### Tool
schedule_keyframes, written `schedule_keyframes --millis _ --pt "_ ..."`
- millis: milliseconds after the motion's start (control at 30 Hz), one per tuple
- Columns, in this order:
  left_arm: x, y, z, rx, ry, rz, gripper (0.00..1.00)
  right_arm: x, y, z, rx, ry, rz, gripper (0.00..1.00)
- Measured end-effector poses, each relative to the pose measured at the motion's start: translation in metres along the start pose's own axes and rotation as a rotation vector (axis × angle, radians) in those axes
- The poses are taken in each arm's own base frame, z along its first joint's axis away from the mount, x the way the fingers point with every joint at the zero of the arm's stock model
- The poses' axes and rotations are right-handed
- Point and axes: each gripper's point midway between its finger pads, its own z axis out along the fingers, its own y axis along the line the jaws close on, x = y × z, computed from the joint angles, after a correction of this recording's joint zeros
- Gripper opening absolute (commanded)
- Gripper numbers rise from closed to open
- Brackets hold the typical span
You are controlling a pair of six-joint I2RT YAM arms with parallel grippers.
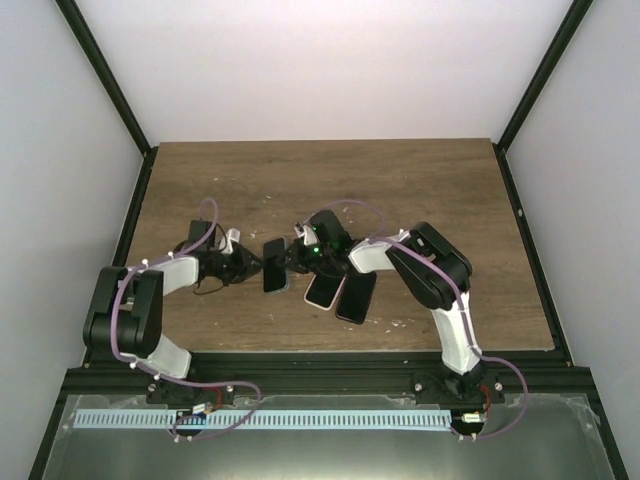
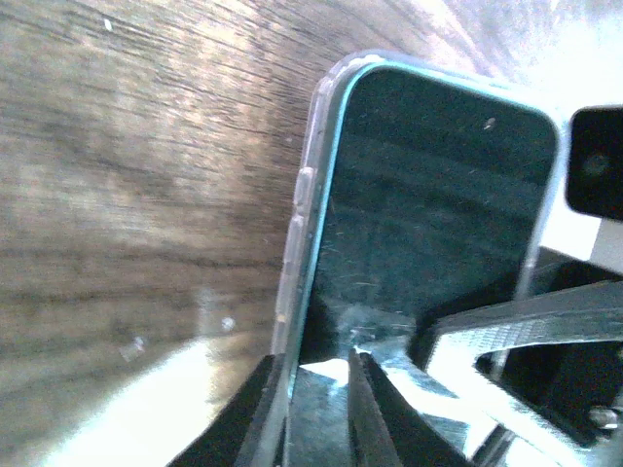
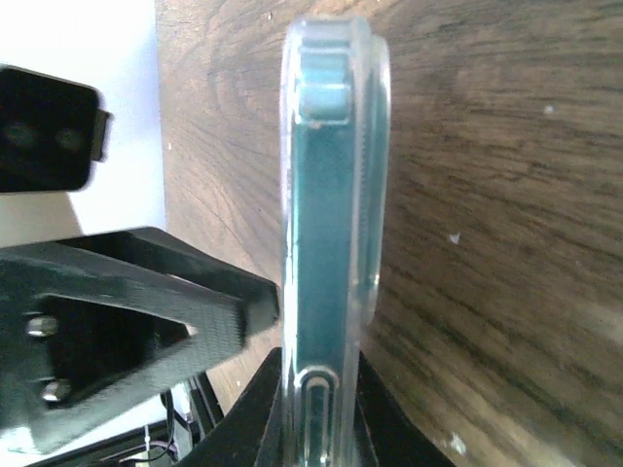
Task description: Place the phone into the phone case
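Observation:
The phone [image 2: 438,195] has a dark screen and a teal frame, and it sits inside the clear phone case [image 2: 310,195]. It is held at a tilt just above the table, between the two arms [image 1: 275,278]. My left gripper [image 2: 316,389] is opening at the phone's near end, with one finger on the case's back and the other on the screen. In the right wrist view the phone [image 3: 326,195] shows edge-on with the case [image 3: 375,146] wrapped around it. My right gripper [image 3: 326,409] is shut on its other end. Both grippers meet left of the table's middle [image 1: 255,270] [image 1: 293,262].
Two more phone-shaped slabs lie flat under the right arm, one pale [image 1: 325,290] and one dark [image 1: 356,297]. The wooden table [image 1: 420,190] has black frame posts along both sides and white walls beyond.

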Motion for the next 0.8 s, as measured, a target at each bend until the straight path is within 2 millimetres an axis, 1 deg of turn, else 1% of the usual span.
schedule_keyframes --millis 33,100,200,267,333,467,600,667,733,800 --pt "0.000 -0.004 -0.004 0.004 -0.002 0.003 0.34 0.000 0.000 -0.002 0.001 -0.002 0.001 0.07" --pt "-0.003 -0.016 -0.012 0.016 -0.015 0.023 0.37 0.002 -0.001 -0.009 0.000 0.000 0.008 0.07" --pt "-0.014 -0.043 -0.031 0.051 -0.059 0.072 0.43 0.007 0.000 -0.022 -0.017 0.012 0.020 0.07" --pt "-0.021 -0.062 -0.047 0.084 -0.096 0.116 0.45 0.008 0.006 -0.036 -0.047 0.014 0.019 0.07" --pt "-0.025 -0.083 -0.065 0.117 -0.132 0.168 0.49 0.008 0.016 -0.052 -0.081 0.009 0.010 0.07" --pt "-0.021 -0.120 -0.098 0.196 -0.191 0.276 0.60 0.006 0.053 -0.088 -0.180 -0.014 -0.049 0.07" --pt "-0.007 -0.149 -0.119 0.340 -0.175 0.318 0.66 0.010 0.102 -0.120 -0.317 -0.023 -0.134 0.07" --pt "0.000 -0.158 -0.122 0.422 -0.155 0.309 0.68 0.016 0.121 -0.133 -0.373 -0.017 -0.170 0.07" --pt "0.009 -0.159 -0.121 0.491 -0.124 0.283 0.68 0.022 0.138 -0.144 -0.422 -0.005 -0.200 0.07" --pt "0.015 -0.162 -0.122 0.538 -0.099 0.264 0.68 0.026 0.149 -0.150 -0.453 0.003 -0.220 0.07"
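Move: The phone in its clear case is already pinched in my right hand; its middle lies about 4 cm to the left, 2 cm back and 1 cm lower. From my left hand, at the opposite long edge, that middle is some 4 cm to the right. The white-rimmed phone lies about 12 cm right of my right hand and 7 cm back, the black phone roughly 20 cm right and 10 cm back, both on the table some 3 cm below. I keep my right grip on the cased phone and draw it right, then lift it about 20 cm and bring it back some 5 cm, tilting the fingertips up about 25 degrees. My left fingers open wide, come free of the phone's left edge and rise about 20 cm beside it, drifting back a little late on and levelling out. ##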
